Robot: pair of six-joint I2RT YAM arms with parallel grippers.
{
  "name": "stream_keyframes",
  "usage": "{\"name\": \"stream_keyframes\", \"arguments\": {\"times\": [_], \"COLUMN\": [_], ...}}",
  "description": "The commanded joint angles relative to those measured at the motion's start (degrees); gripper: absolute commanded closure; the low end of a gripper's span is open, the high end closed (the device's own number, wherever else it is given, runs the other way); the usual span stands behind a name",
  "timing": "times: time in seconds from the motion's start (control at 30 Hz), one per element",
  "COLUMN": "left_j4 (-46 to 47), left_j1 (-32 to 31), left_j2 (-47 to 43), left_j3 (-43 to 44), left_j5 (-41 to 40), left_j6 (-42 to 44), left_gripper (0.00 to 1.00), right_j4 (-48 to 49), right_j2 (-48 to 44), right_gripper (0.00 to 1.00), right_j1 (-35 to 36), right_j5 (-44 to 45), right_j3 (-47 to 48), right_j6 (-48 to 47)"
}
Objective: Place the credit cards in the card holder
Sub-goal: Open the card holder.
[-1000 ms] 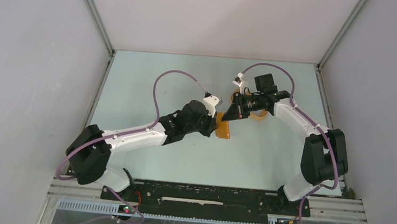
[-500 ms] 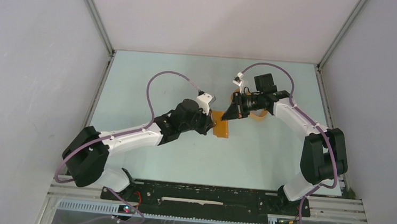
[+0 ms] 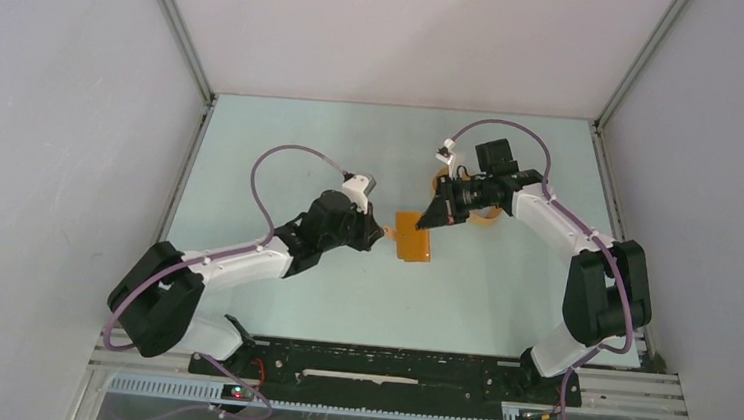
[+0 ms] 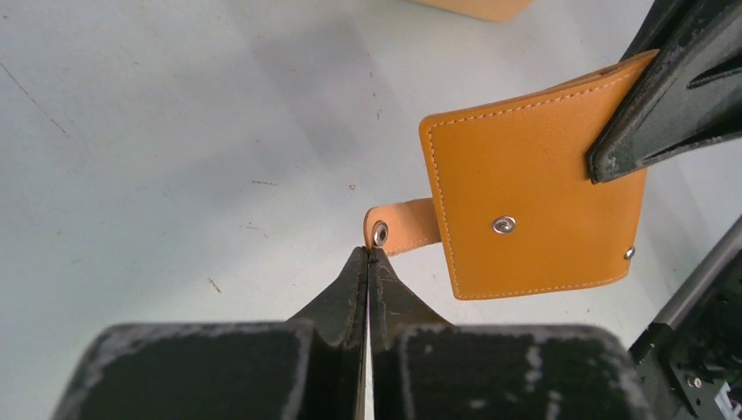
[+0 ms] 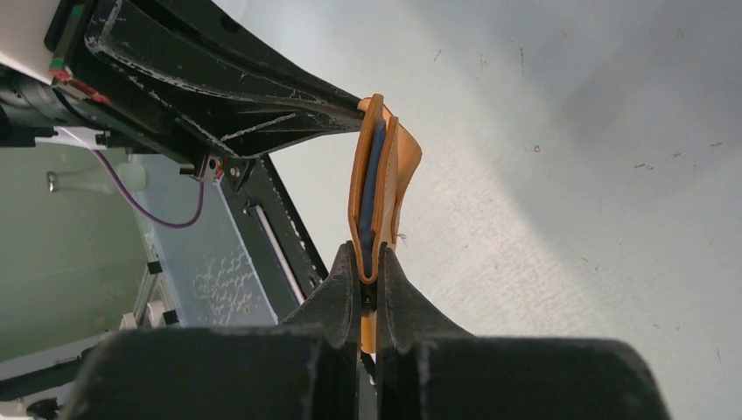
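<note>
The orange-brown card holder (image 3: 413, 237) is held folded well above the table, its face (image 4: 534, 201) towards my left wrist camera. My right gripper (image 3: 435, 218) (image 5: 367, 262) is shut on its far edge, and one of its fingers (image 4: 674, 96) lies over the upper right corner. Seen edge-on, the holder (image 5: 385, 149) shows the bluish edge of credit cards (image 5: 371, 179) between its leaves. The closing tab (image 4: 398, 229) with its snap sticks out to the left. My left gripper (image 3: 381, 233) (image 4: 368, 254) is shut, tips touching the tab's end with nothing seen between them.
An orange rimmed tray (image 3: 483, 215) lies behind the right gripper, and its edge (image 4: 477, 7) shows at the top of the left wrist view. Grey walls enclose the pale table (image 3: 282, 153) on three sides. The arm bases stand on the black rail (image 3: 385, 377) at the near edge.
My left gripper has shut and drawn back to the left, uncovering the card holder, and now only meets the tab's end. The right gripper has kept its grip in place.
</note>
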Motion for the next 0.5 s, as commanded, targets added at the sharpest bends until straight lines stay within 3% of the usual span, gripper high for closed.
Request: {"name": "stream_keyframes", "arguments": {"times": [0.0, 0.17, 0.47], "left_j4": [6.7, 13.7, 22.1], "left_j1": [1.7, 4.7, 7.4], "left_j2": [-3.5, -8.1, -17.6], "left_j3": [-3.5, -10.3, -18.1], "left_j5": [3.7, 8.9, 15.4], "left_j6": [-3.3, -7.6, -12.5], "left_gripper": [0.95, 0.66, 0.23], "right_j4": [-1.4, -3.4, -4.1], "right_j2": [-1.3, -1.5, -1.9], "right_gripper": [1.0, 1.0, 1.0], "right_j1": [-0.6, -1.6, -0.2], "right_j5": [-3.2, -7.9, -6.6], "right_j3": [1.8, 1.8, 1.8], "right_j6": [-4.9, -10.2, -13.1]}}
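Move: The card holder hangs in the right fingers, its middle about 6 cm to the left hand's right, 1 cm back and level with it. The end of its strap is already off the stud and lies between the left fingertips. From the right hand, the card holder's middle is roughly 2 cm left, 1 cm back and 2 cm lower. The oval tray sits on the table some 10 cm right of that hand, 7 cm ahead and 12 cm below. The card holder's strap end comes free as the left fingers spread from shut to well open. That hand draws off from the card holder, about 3 cm back and as much to the left, rising 2 cm late on and rolling some 15 degrees, left side down. The right fingers keep their pinch on the card holder, easing it about 1 cm back with a slight counter-clockwise turn. ##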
